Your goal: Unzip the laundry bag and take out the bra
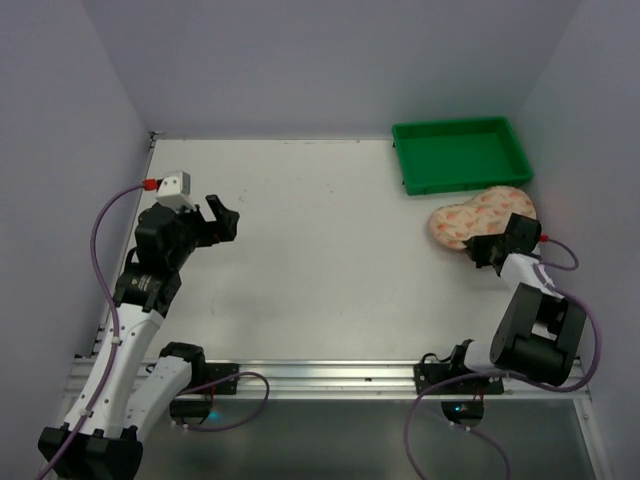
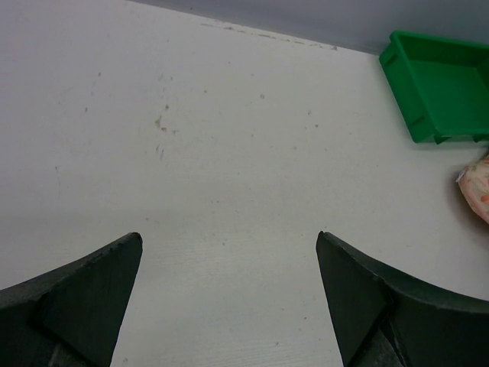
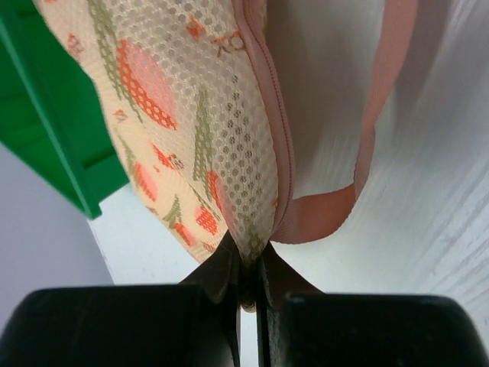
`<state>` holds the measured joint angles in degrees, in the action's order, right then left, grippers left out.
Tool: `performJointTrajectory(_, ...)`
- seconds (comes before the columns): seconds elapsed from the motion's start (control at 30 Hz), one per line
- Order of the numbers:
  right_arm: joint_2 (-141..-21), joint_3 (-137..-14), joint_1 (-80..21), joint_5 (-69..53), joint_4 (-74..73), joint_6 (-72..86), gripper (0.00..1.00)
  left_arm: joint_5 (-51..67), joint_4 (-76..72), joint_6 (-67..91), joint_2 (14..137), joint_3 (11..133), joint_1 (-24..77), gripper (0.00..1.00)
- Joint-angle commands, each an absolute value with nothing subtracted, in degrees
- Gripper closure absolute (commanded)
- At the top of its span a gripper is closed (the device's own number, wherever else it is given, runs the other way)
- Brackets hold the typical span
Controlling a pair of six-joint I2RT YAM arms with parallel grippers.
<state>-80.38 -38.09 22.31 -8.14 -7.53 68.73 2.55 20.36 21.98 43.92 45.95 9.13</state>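
The laundry bag (image 1: 478,215), a two-lobed cream-pink case with orange-red print, lies at the right side of the table just in front of the green tray. My right gripper (image 1: 491,247) is at its near edge. In the right wrist view the gripper (image 3: 248,258) is shut on the mesh edge of the laundry bag (image 3: 183,99), beside the closed pink zip (image 3: 280,130) and a pink loop strap (image 3: 373,138). The bra is hidden. My left gripper (image 1: 222,221) hovers open over bare table at the left, far from the bag; its jaws (image 2: 229,238) stand wide apart.
A green plastic tray (image 1: 460,128) stands at the back right, touching or nearly touching the bag; it also shows in the wrist views (image 2: 443,84) (image 3: 42,115). A sliver of the bag (image 2: 479,188) appears at the left wrist view's right edge. Walls enclose the table.
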Motion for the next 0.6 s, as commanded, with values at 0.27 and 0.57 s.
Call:
performJointTrajectory(0.27,-65.4,-39.0,2.1,-21.2,-22.4,52.3,1.0,3.3,18.5,21.0,46.4,48.7,9.4,0.0)
performJointTrajectory(0.57,-78.5,-57.0,-26.5,-30.0,-26.7,34.6,1.0,5.1,17.9,21.4,47.8,49.8,9.8,0.0)
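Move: About 35 cm to the right hand's left and 4 cm nearer the base lies the bare middle of the table, roughly 5 cm below the hand. The laundry bag, its near end already pinched, has its middle some 12 cm ahead and 4 cm to the right, a little lower. The green bin's middle is about 30 cm ahead and 2 cm right. From the left hand, the bag lies some 17 cm ahead, 61 cm right and 21 cm below. Sweeping the pinched laundry bag away from the green bin, the right hand swings left by nearly 30 cm towards the open middle of the table, gaining speed after a slow start. It also draws back and rises, each by roughly 8 cm, and turns about 75 degrees counter-clockwise, the shut fingers keeping their hold on the bag's end. ##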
